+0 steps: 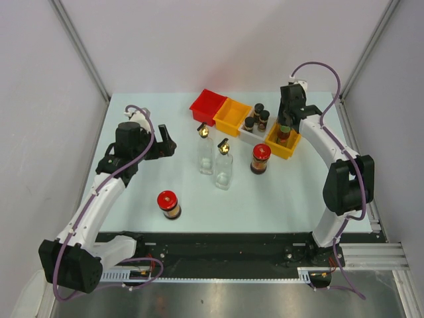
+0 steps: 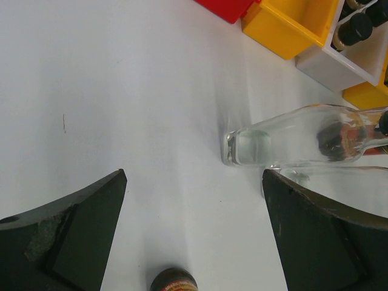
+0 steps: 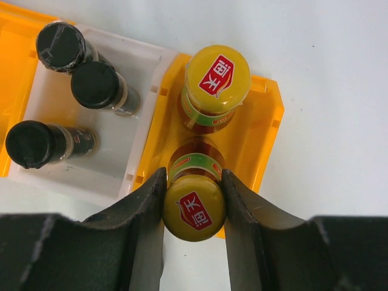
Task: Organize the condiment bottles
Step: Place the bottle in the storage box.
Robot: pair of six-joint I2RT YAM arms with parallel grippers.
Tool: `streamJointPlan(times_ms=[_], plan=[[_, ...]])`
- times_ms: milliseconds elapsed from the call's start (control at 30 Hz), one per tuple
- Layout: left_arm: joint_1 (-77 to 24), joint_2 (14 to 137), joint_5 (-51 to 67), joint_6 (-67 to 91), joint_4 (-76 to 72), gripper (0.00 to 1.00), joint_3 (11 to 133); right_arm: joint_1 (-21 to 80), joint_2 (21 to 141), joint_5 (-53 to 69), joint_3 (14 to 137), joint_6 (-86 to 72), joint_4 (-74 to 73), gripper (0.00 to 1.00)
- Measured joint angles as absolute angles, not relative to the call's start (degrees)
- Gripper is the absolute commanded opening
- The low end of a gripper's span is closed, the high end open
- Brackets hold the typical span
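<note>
My right gripper [image 3: 193, 182] is shut on the yellow cap of a sauce bottle [image 3: 194, 209], whose body is inside the right orange bin [image 3: 267, 130]. A second yellow-capped sauce bottle [image 3: 216, 82] stands behind it in the same bin. Three black-capped shakers [image 3: 97, 85] sit in the white bin [image 3: 142, 100]. Two clear glass bottles [image 1: 205, 151] [image 1: 224, 169] with gold spouts stand mid-table. One red-lidded jar [image 1: 260, 159] is to their right, another [image 1: 169, 204] is nearer the front. My left gripper [image 2: 194, 176] hangs open and empty over the table, left of the glass bottle [image 2: 291, 136].
A red bin [image 1: 207, 106] and a second orange bin [image 1: 231, 116] line up at the back, left of the white bin [image 1: 255, 131]. Grey walls close in the table's left, right and back sides. The red-lidded jar [image 2: 174, 280] shows at the bottom edge of the left wrist view.
</note>
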State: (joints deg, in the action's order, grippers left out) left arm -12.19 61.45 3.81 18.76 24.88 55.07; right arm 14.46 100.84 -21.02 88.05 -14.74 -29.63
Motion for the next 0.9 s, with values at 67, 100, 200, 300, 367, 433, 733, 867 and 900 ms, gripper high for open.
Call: streamJointPlan(times_ms=[67,100,200,300,367,433,733,867,900], plan=[[-12.2,61.3,3.7,18.5,25.2,1.0,55.1,14.3,100.9,-20.9,88.1,-15.0,-29.6,0.18],[-12.2,61.2,3.6,18.4,25.3,1.0,55.1,14.3,100.9,-20.9,88.1,-15.1,-29.5,0.21],[-12.2,60.5,3.5,18.4,25.8,1.0,55.1,14.1,100.9,-20.9,88.1,-15.5,-29.5,0.41],[-12.2,59.3,3.2,18.4,26.4,1.0,55.3,14.0,100.9,-20.9,88.1,-15.8,-29.5,0.66],[-12.2,58.4,3.2,18.4,27.0,1.0,55.7,13.9,100.9,-20.6,88.1,-16.4,-29.2,0.8],[-12.2,57.5,3.2,18.4,27.4,1.0,56.2,13.9,100.9,-20.4,88.1,-16.8,-28.8,0.95],[-12.3,51.0,4.2,17.9,28.9,1.0,57.8,13.6,99.7,-17.3,88.1,-16.9,-29.0,0.99],[-13.4,47.9,8.4,16.8,28.4,1.0,57.8,13.4,94.9,-15.7,88.1,-17.1,-29.6,0.99],[-13.8,47.2,10.0,16.5,27.8,1.0,57.7,13.4,93.5,-15.5,88.1,-17.2,-29.7,1.0]])
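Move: The right hand holds the bottle by its cap end in the yellow storage box, whose middle lies about 12 cm below and 1 cm ahead, with no offset to the side. The other capped bottle is some 6 cm ahead and 2 cm right, its middle 7 cm down; the white box of shakers 11 cm left, 5 cm farther out; the red-lidded jar roughly 13 cm back and 11 cm left. From the left hand that yellow box is about 16 cm ahead, 45 cm right and 15 cm down. Nearly still over the box at first, the right hand opens its fingers fully and lets go of the bottle, then lifts about 5 cm off it, easing slightly back as the wrist rolls a little, left side up. Meanwhile the empty left hand, fingers still wide, rises some 8 cm and draws back about 5 cm, its fingertips tipping up and swinging clockwise. ##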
